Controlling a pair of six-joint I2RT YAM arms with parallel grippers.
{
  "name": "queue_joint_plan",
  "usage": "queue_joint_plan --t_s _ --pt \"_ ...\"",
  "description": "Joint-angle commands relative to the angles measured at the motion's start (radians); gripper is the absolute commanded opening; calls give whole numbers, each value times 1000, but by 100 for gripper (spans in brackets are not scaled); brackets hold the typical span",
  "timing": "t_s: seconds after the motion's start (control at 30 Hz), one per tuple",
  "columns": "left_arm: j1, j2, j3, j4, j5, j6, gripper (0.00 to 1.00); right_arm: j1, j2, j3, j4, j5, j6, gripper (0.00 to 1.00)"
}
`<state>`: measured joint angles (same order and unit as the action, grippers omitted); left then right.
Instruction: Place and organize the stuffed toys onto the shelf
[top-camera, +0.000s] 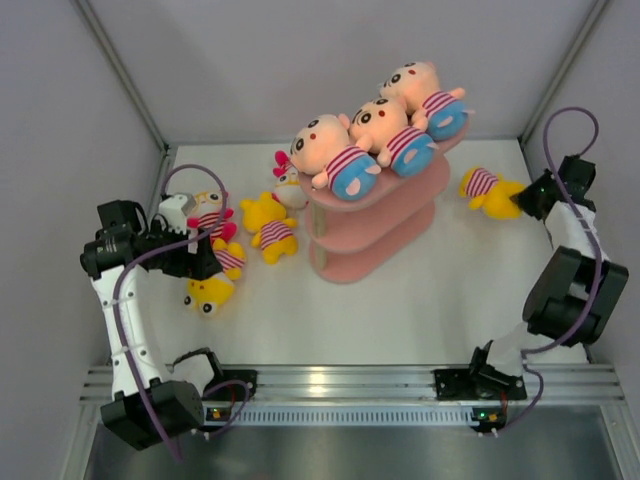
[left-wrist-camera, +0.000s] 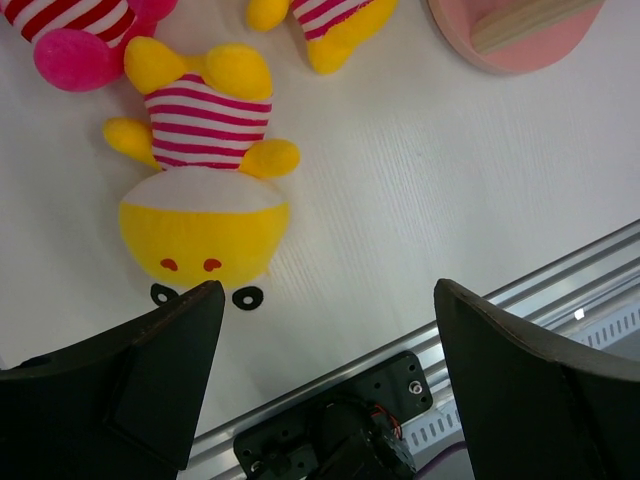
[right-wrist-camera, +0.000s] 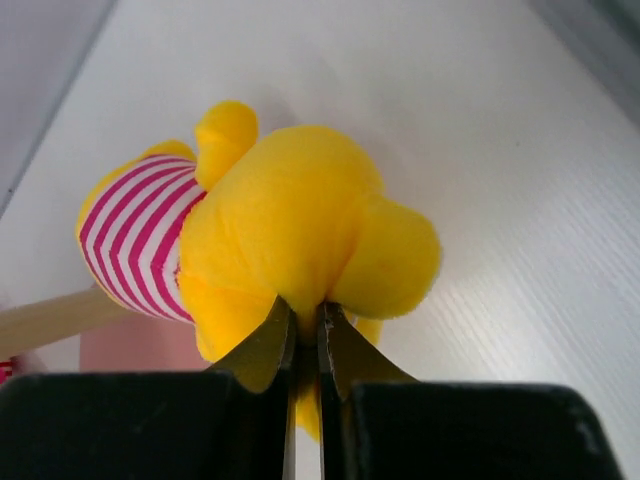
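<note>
The pink shelf (top-camera: 365, 262) stands mid-table, with three peach stuffed toys in blue shorts (top-camera: 335, 152) lying on its top board. To its right hangs a yellow striped toy (top-camera: 488, 188) (right-wrist-camera: 290, 220), and my right gripper (top-camera: 522, 200) (right-wrist-camera: 306, 320) is shut on its plush. On the left, my left gripper (top-camera: 205, 258) (left-wrist-camera: 325, 300) hangs open and empty just above another yellow toy (top-camera: 210, 290) (left-wrist-camera: 205, 190). A pink-legged toy (top-camera: 215, 225) (left-wrist-camera: 80, 40) and a third yellow toy (top-camera: 268, 225) lie beside it.
A small toy with a pink bow (top-camera: 288, 185) leans against the shelf's left end. Grey walls enclose the table on three sides. An aluminium rail (top-camera: 350, 382) with the arm bases runs along the near edge, also seen in the left wrist view (left-wrist-camera: 560, 290).
</note>
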<state>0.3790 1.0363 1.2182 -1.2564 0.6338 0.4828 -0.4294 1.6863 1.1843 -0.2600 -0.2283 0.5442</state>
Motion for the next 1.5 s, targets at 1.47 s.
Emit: queue_joint_plan --t_s 1.47 --pt "-17 -170 66 41 196 -104 97 1779 -579 247 -418 570 -509 0"
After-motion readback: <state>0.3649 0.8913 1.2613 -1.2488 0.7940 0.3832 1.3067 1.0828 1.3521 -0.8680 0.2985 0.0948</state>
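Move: The right hand already grips the yellow toy by its head; the shelf's middle lies about 39 cm to its left, level with it and some 7 cm higher. On the shelf top, roughly 28 cm above this hand, one pink toy lies 29 cm left and 10 cm farther out, another 50 cm left and 4 cm nearer. From the left hand the shelf is about 22 cm ahead, 38 cm right and 4 cm lower. Keeping its pinch on the yellow toy's head, the right hand first goes up fast by about 25 cm, drawing back and left, then carries the toy sideways across the front of the shelf, closing on its near-left end to finish some 40 cm left and 30 cm back of its start and several centimetres below its peak. On the way its wrist swings counter-clockwise, nearly a quarter turn, bringing the down-slanting fingers round to point left and forward, while the empty, wide-open left hand rises about 5 cm and edges right. ##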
